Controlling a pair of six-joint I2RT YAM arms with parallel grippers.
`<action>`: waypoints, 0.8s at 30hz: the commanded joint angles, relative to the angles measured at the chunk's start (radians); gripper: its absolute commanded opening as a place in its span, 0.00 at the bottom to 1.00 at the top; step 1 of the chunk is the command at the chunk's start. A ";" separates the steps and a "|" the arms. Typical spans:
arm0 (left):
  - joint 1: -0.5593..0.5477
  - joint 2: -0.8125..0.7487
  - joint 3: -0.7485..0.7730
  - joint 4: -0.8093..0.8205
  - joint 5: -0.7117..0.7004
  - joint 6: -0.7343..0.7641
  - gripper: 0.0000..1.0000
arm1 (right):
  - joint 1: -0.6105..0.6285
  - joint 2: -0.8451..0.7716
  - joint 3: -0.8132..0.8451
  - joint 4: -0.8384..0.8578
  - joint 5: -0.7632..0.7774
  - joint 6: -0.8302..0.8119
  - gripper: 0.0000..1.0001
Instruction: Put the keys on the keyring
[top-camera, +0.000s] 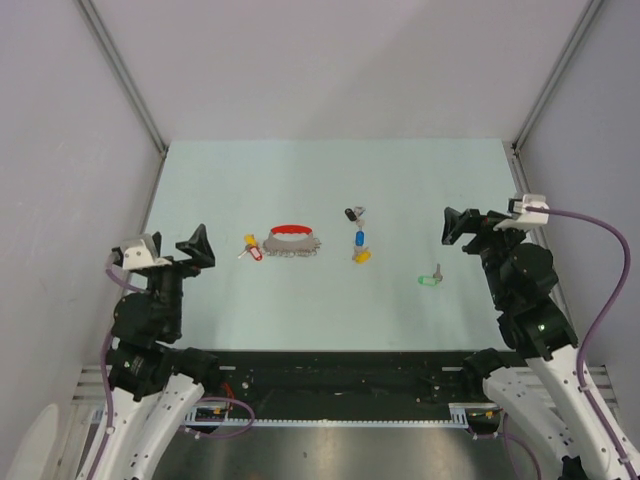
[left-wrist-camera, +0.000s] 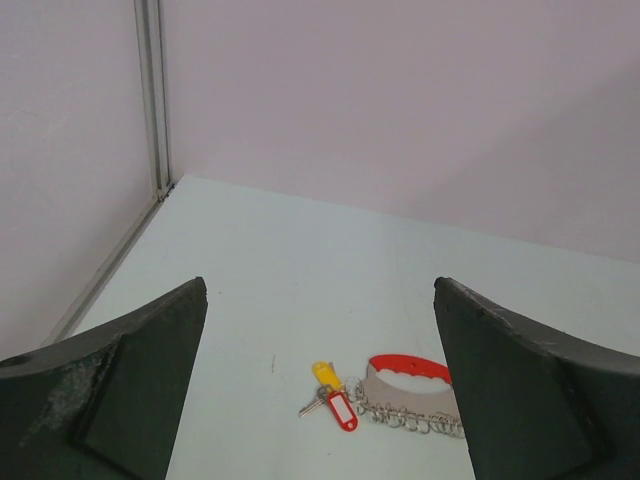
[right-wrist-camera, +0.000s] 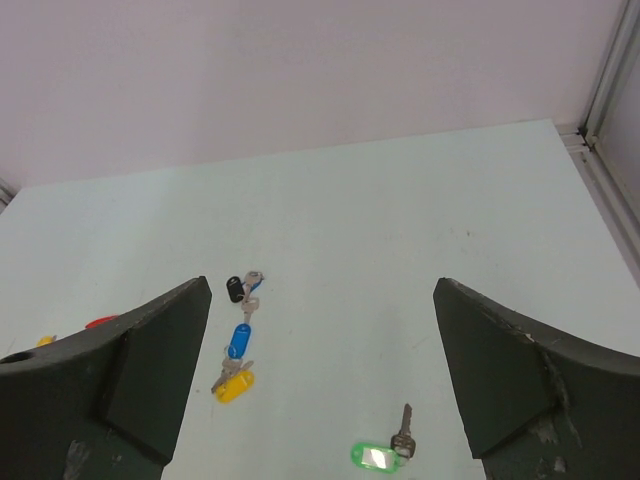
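Observation:
The keyring (top-camera: 291, 241), a red curved band over silvery loops, lies left of the table's middle; it also shows in the left wrist view (left-wrist-camera: 412, 392). A red-tagged key (top-camera: 255, 253) and a yellow-tagged key (top-camera: 249, 241) lie at its left end (left-wrist-camera: 341, 409). A black-tagged key (top-camera: 351, 213), a blue-tagged key (top-camera: 359, 238) and a yellow-tagged key (top-camera: 362, 256) lie in a line at the middle. A green-tagged key (top-camera: 429, 279) lies alone to the right (right-wrist-camera: 378, 456). My left gripper (top-camera: 197, 247) and right gripper (top-camera: 455, 225) are open, empty, raised near the table's sides.
Grey walls with metal corner posts (top-camera: 125, 75) close in the pale table (top-camera: 330, 170) on three sides. A black rail (top-camera: 340, 375) runs along the near edge between the arm bases.

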 joint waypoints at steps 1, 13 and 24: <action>0.012 -0.022 -0.019 0.067 -0.019 -0.005 1.00 | 0.008 -0.074 -0.007 -0.046 0.040 -0.021 1.00; 0.014 -0.027 -0.036 0.083 -0.005 -0.002 1.00 | 0.031 -0.261 -0.063 -0.165 -0.018 -0.101 1.00; 0.014 -0.028 -0.045 0.089 -0.013 -0.002 1.00 | 0.087 -0.287 -0.090 -0.148 -0.047 -0.142 1.00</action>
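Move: The right hand, empty and high above the table, has the green-tagged key nearly beneath it: about 2 cm ahead, 1 cm left and 33 cm down. The yellow-tagged key lies some 19 cm to the hand's left and 8 cm ahead. The blue-tagged key is 4 cm beyond that one, about 20 cm left of the hand. From the left hand, the green-tagged key is roughly 53 cm to the right and 6 cm ahead. Touching nothing, the right hand pulls back towards its base by about 5 cm, quick at first and then easing off. It drifts slightly right and returns, and sinks some 2 cm in the second half while the wrist turns about 5 degrees counter-clockwise and its left side dips as much. The fingers stay wide open. ##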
